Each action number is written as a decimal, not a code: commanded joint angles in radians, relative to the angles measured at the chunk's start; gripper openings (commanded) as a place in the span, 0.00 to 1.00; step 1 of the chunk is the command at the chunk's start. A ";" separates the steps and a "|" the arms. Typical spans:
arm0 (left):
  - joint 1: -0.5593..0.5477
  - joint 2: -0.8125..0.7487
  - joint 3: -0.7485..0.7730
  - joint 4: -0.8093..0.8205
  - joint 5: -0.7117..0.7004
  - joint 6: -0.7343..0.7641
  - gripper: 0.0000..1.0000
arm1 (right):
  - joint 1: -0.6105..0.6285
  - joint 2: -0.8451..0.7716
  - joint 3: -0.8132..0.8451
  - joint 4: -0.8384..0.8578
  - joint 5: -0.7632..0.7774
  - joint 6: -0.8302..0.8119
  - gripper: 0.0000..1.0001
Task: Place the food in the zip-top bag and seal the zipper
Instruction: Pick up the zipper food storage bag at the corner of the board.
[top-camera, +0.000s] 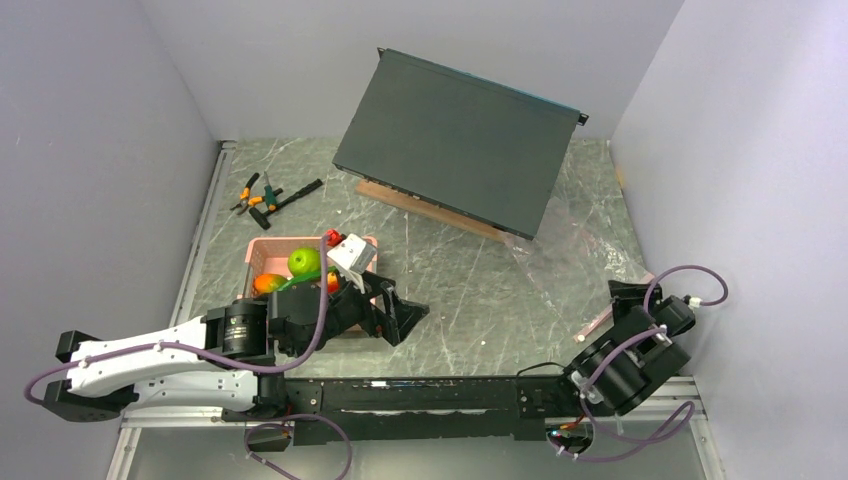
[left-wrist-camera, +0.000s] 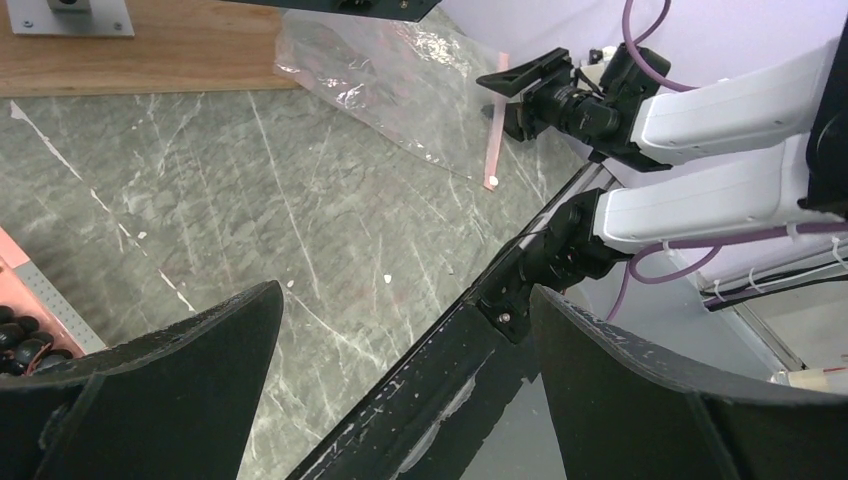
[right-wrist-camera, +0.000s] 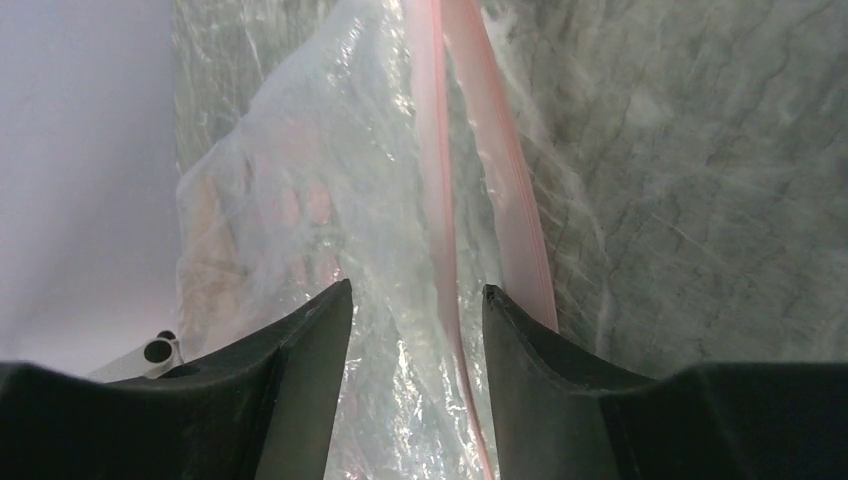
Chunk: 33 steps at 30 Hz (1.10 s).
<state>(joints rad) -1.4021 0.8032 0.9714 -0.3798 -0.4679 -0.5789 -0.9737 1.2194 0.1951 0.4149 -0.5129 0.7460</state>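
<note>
The food lies in a pink basket (top-camera: 262, 248): a green apple (top-camera: 304, 262), an orange-green mango (top-camera: 267, 283) and red pieces (top-camera: 333, 238). My left gripper (top-camera: 403, 306) (left-wrist-camera: 407, 290) hangs just right of the basket, open, with only bare table between its fingers. The clear zip-top bag (top-camera: 585, 235) (left-wrist-camera: 400, 85) (right-wrist-camera: 300, 200) lies flat at the right. Its pink zipper (top-camera: 597, 323) (left-wrist-camera: 493, 135) (right-wrist-camera: 440, 190) runs toward my right gripper (top-camera: 626, 294) (right-wrist-camera: 417, 290). That gripper stands open astride the bag's mouth edge, with crinkled film and one pink strip between its fingers and a second strip by the right finger.
A dark flat panel (top-camera: 460, 140) leans on a wooden board (top-camera: 420, 205) at the back. Orange-handled pliers (top-camera: 255, 192) and a black tool (top-camera: 300, 195) lie at the back left. Purple walls close both sides. A black rail (top-camera: 420, 395) runs along the near edge.
</note>
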 joint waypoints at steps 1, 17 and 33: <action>-0.003 0.001 0.045 0.029 0.004 0.021 0.99 | -0.003 0.080 -0.016 0.178 -0.096 0.007 0.49; -0.003 0.005 0.081 -0.040 -0.036 0.008 0.99 | 0.599 -0.191 0.513 -0.741 0.895 0.020 0.00; -0.003 0.010 0.161 -0.221 -0.204 -0.063 0.99 | 1.423 -0.066 1.304 -1.026 1.244 -0.434 0.00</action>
<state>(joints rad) -1.4021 0.8082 1.0657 -0.5297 -0.5842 -0.6132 0.2916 1.1709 1.4101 -0.6197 0.8288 0.5472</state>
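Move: My right hand, fingers half open, is right over the bag: the pink zipper edge near its outer corner lies about 1 cm ahead, 2 cm left and 1 cm below. The bag's clear body is centred some 11 cm left and 6 cm ahead; the wooden board's right end is about 25 cm left, 10 cm ahead, both slightly lower. From my left hand that zipper edge lies roughly 43 cm right, 13 cm ahead and 29 cm down. With my right hand I ease left and about 1 cm down, shut my fingers and pinch one pink zipper band. Then I lift it forward and up alongside the dark panel, swinging left towards the end, about 33 cm higher in all, rolling my hand's left side down some 45 degrees. My left hand, empty and open, drifts slightly left late on. ##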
